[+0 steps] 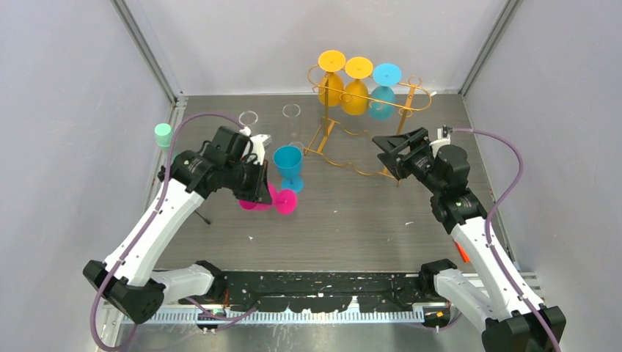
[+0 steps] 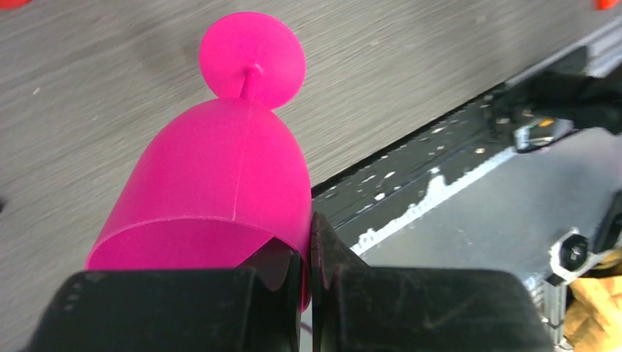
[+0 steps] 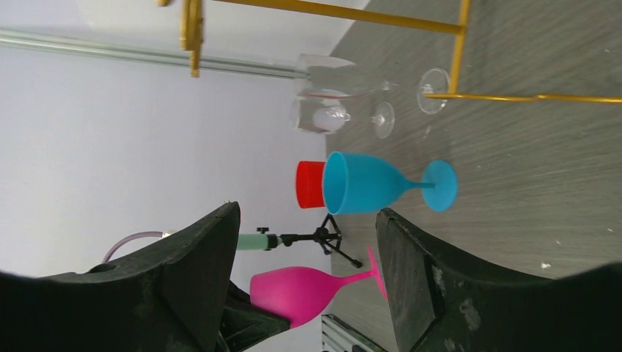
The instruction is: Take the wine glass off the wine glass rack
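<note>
The gold wine glass rack (image 1: 325,136) stands at the back of the table. Three wine glasses hang upside down from it: two orange ones (image 1: 356,95) and a blue one (image 1: 382,101). My left gripper (image 1: 257,192) (image 2: 308,236) is shut on the rim wall of a pink wine glass (image 2: 220,169) (image 1: 284,202), tilted over the table left of centre. Just behind it a blue wine glass (image 1: 288,165) (image 3: 367,183) stands on the table. My right gripper (image 1: 389,155) (image 3: 308,211) is open and empty, in front of the rack's wavy base.
Clear glasses (image 1: 248,117) (image 3: 330,95) stand at the back left of the rack. A green-capped item on a small tripod (image 1: 163,134) sits by the left wall. A red cup (image 3: 309,185) shows behind the blue glass. Grey walls close in three sides.
</note>
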Robot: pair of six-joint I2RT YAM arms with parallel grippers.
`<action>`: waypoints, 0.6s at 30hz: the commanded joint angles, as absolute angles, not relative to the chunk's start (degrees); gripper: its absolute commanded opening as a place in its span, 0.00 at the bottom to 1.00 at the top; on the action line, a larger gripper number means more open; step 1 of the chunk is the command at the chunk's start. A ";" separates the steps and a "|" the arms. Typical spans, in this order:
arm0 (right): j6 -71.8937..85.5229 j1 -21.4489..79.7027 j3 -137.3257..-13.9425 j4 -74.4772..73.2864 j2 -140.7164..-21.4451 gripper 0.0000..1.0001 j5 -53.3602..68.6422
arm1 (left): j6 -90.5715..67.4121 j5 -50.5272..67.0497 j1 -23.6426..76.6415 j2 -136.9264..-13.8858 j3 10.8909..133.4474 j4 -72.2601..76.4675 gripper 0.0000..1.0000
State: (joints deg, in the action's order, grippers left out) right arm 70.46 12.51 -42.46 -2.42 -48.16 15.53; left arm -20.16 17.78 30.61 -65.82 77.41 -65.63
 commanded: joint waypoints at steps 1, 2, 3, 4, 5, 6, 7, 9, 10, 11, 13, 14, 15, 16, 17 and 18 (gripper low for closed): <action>67.72 12.66 -43.61 -5.71 -49.12 0.73 13.41 | -17.75 6.44 30.50 -67.48 76.78 -72.14 0.00; 67.74 12.66 -43.65 -5.71 -49.48 0.72 13.47 | -17.82 4.21 30.50 -67.87 76.59 -72.47 0.00; 67.76 12.61 -43.74 -5.71 -49.57 0.72 13.52 | -17.88 2.17 30.50 -68.41 76.34 -72.74 0.00; 67.83 12.63 -43.71 -5.71 -49.70 0.72 13.53 | -18.00 0.68 30.50 -68.91 76.15 -73.09 0.00; 67.80 12.65 -43.71 -5.71 -49.68 0.72 13.49 | -17.95 -1.52 30.50 -69.61 75.93 -73.26 0.00; 67.77 12.65 -43.70 -5.71 -49.64 0.72 13.42 | -17.87 -2.51 30.50 -70.25 75.71 -73.11 0.00; 67.77 12.61 -43.64 -5.73 -49.56 0.72 13.33 | -17.77 -3.07 30.50 -70.88 75.23 -72.63 0.00; 67.70 12.64 -43.67 -6.06 -49.30 0.72 13.09 | -17.51 -3.90 30.50 -72.21 74.28 -71.62 0.00; 67.62 12.63 -43.68 -6.15 -49.21 0.72 13.05 | -17.34 -4.16 30.50 -72.92 73.67 -70.99 0.00; 67.56 12.64 -43.68 -6.33 -49.11 0.72 13.02 | -16.87 -4.15 30.50 -73.66 73.09 -70.32 0.00; 67.29 12.63 -43.68 -6.61 -48.86 0.72 12.82 | -16.62 -5.33 30.45 -75.24 71.51 -68.19 0.00; 67.22 12.65 -43.68 -6.86 -48.78 0.72 12.70 | -16.61 -5.93 30.49 -76.03 71.04 -67.69 0.00; 67.06 12.65 -43.73 -6.99 -48.60 0.72 12.63 | -16.61 -6.41 30.43 -76.77 70.68 -67.31 0.00; 66.97 12.59 -43.78 -7.35 -48.52 0.72 12.47 | -16.61 -7.18 30.41 -77.61 70.28 -66.85 0.00; 66.73 12.64 -43.82 -7.54 -48.45 0.72 12.43 | -16.69 -7.80 30.41 -78.28 69.97 -66.58 0.00; 66.59 12.65 -43.96 -7.80 -48.37 0.72 12.34 | -16.70 -8.23 30.41 -79.05 69.78 -66.50 0.00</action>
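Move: The left hand, holding the pink glass by its rim, is bound for bare table about 5 cm ahead, 9 cm to its left and 30 cm below. The standing blue glass is some 16 cm ahead and 6 cm right of the hand, the red glass 18 cm ahead and 7 cm left, both with middles about 20 cm lower. From the right hand that bare spot lies roughly 39 cm left, 6 cm back and 35 cm down. Left hand, still pinching the pink glass's rim, sinks 10 cm while veering left, turning it upright; right sinks slightly. ##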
